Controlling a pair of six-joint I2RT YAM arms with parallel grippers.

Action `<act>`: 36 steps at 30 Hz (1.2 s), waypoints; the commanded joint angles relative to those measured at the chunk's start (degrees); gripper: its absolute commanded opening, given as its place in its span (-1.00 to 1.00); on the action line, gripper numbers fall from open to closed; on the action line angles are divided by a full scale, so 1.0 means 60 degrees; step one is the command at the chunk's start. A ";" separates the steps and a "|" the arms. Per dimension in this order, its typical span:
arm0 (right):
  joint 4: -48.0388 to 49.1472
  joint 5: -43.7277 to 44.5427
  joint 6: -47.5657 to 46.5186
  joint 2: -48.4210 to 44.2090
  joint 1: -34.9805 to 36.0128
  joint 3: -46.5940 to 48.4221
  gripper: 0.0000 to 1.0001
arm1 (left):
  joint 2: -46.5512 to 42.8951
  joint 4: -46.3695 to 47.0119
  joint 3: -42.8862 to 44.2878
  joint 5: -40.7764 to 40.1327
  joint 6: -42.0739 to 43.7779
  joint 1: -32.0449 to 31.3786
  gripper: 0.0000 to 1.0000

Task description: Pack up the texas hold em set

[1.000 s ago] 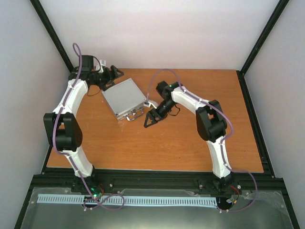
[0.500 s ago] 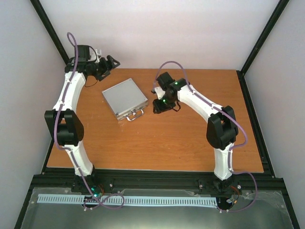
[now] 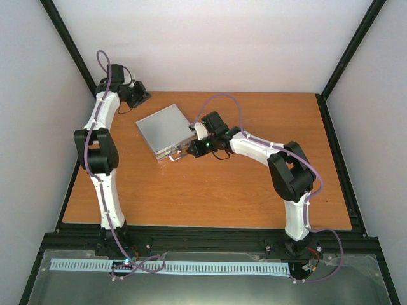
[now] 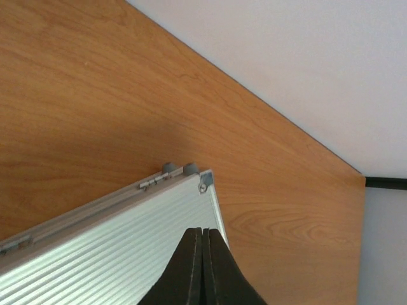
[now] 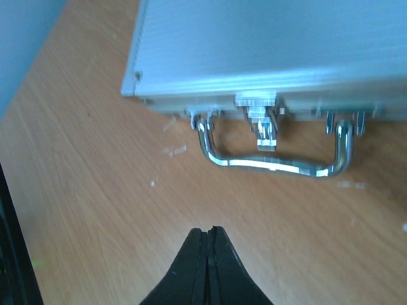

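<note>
The texas hold em set shows only as its silver metal case, lying closed on the wooden table; whatever is inside is hidden. My left gripper hangs shut above the case's back left corner. In the left wrist view the shut tips sit over the ribbed lid near a corner rivet, holding nothing. My right gripper is shut and empty, low over the table just in front of the case's chrome handle and centre latch. A strip of bare wood separates its tips from the handle.
The wooden table is bounded by white walls with black frame posts at the back corners. Tiny white specks lie on the wood by the handle. A black rail runs along the near edge.
Both grippers have gone from open to shut. The left arm swung toward the back left corner. The right gripper lifted away, then came back down by the case's handle. The case stayed put.
</note>
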 commanded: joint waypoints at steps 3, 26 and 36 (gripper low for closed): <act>0.1816 -0.0245 0.0289 0.1031 0.0010 0.0512 -0.95 | 0.1258 0.0051 0.1581 -0.0118 -0.0235 0.0102 -0.98; 0.2436 -0.0551 0.0542 0.2272 0.0163 0.0752 -0.95 | 0.2782 0.0265 0.1318 0.0149 -0.0148 0.0268 -0.99; 0.2675 -0.0655 0.0673 0.2873 0.0164 0.1155 -0.94 | 0.2897 0.0440 0.0728 0.0232 0.0066 0.0256 -0.99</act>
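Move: From the left gripper, the middle of the case's hinged back edge lies about 1 cm back, 5 cm right and 14 cm below; the closed case's middle is 10 cm back, 10 cm right and 15 cm down. From the right gripper, the handle's middle is roughly 5 cm ahead, 5 cm left and 8 cm below, with the case's middle some 14 cm ahead, 10 cm left and 7 cm down. Keep both grippers shut and close in on the case from opposite sides. Swing the left one forward 4 cm as it starts to sink, then straight down to the hinged back edge, about 12 cm in all, tipping slightly steeper. Lower the right one about 7 cm while easing it left and forward, bringing its fingertips right up to the handle. ##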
